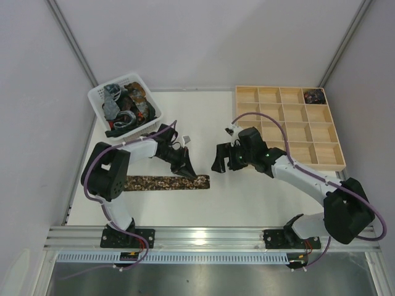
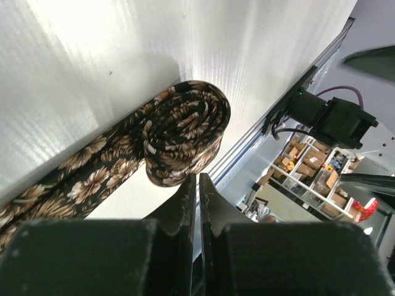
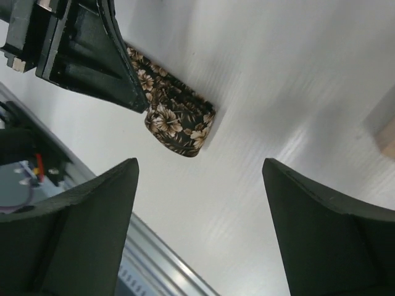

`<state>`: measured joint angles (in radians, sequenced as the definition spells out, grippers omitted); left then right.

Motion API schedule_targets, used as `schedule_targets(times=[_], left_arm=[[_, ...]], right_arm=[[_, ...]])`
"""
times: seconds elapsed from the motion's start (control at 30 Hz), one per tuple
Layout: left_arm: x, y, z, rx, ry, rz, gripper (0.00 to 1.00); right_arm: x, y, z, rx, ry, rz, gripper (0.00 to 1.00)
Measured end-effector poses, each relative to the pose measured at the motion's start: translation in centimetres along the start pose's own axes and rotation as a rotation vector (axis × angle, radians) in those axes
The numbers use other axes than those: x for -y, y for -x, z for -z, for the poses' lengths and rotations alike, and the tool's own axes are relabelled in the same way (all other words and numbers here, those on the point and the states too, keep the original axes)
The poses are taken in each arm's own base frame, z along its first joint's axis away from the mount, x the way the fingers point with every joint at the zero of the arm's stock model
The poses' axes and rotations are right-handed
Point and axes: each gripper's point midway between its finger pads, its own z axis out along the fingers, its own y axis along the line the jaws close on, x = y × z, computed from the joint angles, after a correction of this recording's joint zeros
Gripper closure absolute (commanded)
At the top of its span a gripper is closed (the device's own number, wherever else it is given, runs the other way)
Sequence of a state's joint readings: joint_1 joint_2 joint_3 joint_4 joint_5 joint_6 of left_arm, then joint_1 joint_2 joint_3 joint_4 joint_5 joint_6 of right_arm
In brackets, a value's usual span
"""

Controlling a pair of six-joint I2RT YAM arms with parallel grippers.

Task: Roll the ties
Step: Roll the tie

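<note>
A dark brown tie (image 1: 154,183) with a tan floral print lies flat along the table's near side. Its right end is wound into a small roll (image 2: 185,132), which also shows in the right wrist view as a roll (image 3: 179,126). My left gripper (image 1: 190,174) is shut, its tips (image 2: 197,180) pressed against the roll's edge with nothing between the jaws. My right gripper (image 1: 225,162) hovers just right of the roll, open wide (image 3: 200,166) and holding nothing. The left gripper's fingers (image 3: 105,61) touch the roll from above in that view.
A white basket (image 1: 97,98) at the back left holds several more ties (image 1: 126,105) in a heap. At the back right is a wooden tray (image 1: 287,126) of square compartments, with one dark rolled tie (image 1: 315,95) in its far right corner cell. A metal rail (image 1: 210,234) runs along the near edge.
</note>
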<state>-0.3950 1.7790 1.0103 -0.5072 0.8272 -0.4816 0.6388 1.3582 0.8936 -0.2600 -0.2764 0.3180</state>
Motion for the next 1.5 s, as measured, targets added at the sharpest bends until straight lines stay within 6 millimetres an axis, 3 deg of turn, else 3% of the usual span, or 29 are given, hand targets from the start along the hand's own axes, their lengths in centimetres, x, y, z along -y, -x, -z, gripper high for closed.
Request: schedule_targets(times=[0.17,0.27,0.87,1.0,1.5], left_arm=[[0.1,0.3,-0.8,-0.019,-0.010,0.010,0.91],[-0.1,0.3,-1.2,-0.028,-0.008,0.014,0.91],[-1.1,0.5,-2.1,-0.036,-0.003,0.025,0.92],[-1.2,0.6,-2.0,-0.032,-0.004,0.029,0.92],[-1.9,0.5,-1.8,-0.030,-0.003,0.050,0.93]], right_arm=[[0.0,-3.8,-0.9,-0.083,0.088,-0.257,0.23],[0.0,-4.8,-1.9,-0.132,0.119,-0.350,0.27],[-0.5,-7.0,-6.8,-0.253,0.258,-0.527,0.34],[-0.7,-6.9,-7.5,-0.255,0.284,-0.556,0.42],[-1.9,-7.0,-8.9,-0.282,0.324,-0.582,0.49]])
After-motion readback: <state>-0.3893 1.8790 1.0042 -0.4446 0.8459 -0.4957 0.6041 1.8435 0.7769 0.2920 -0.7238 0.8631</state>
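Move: The rolled end of the tie lies about 10 cm below the right hand, some 6 cm to its left and 3 cm nearer the base. The tie's unrolled tail runs off leftward, its middle roughly 21 cm left of that hand and 4 cm back, 12 cm down. A red rolled tie in the divided box is about 12 cm to the right, 9 cm farther out. From the left hand the roll is some 4 cm below, 2 cm right and 2 cm back. Down about 9 cm, first drawing back some 3 cm and then pushing left about 6 cm, the right hand comes onto the rolled end, turning some 40 degrees so its fingers swing from forward-left to leftward; wide open at first, they narrow to roughly half open around the roll's two sides. The left hand, fingers still shut, sinks 2 to 3 cm onto the roll. ##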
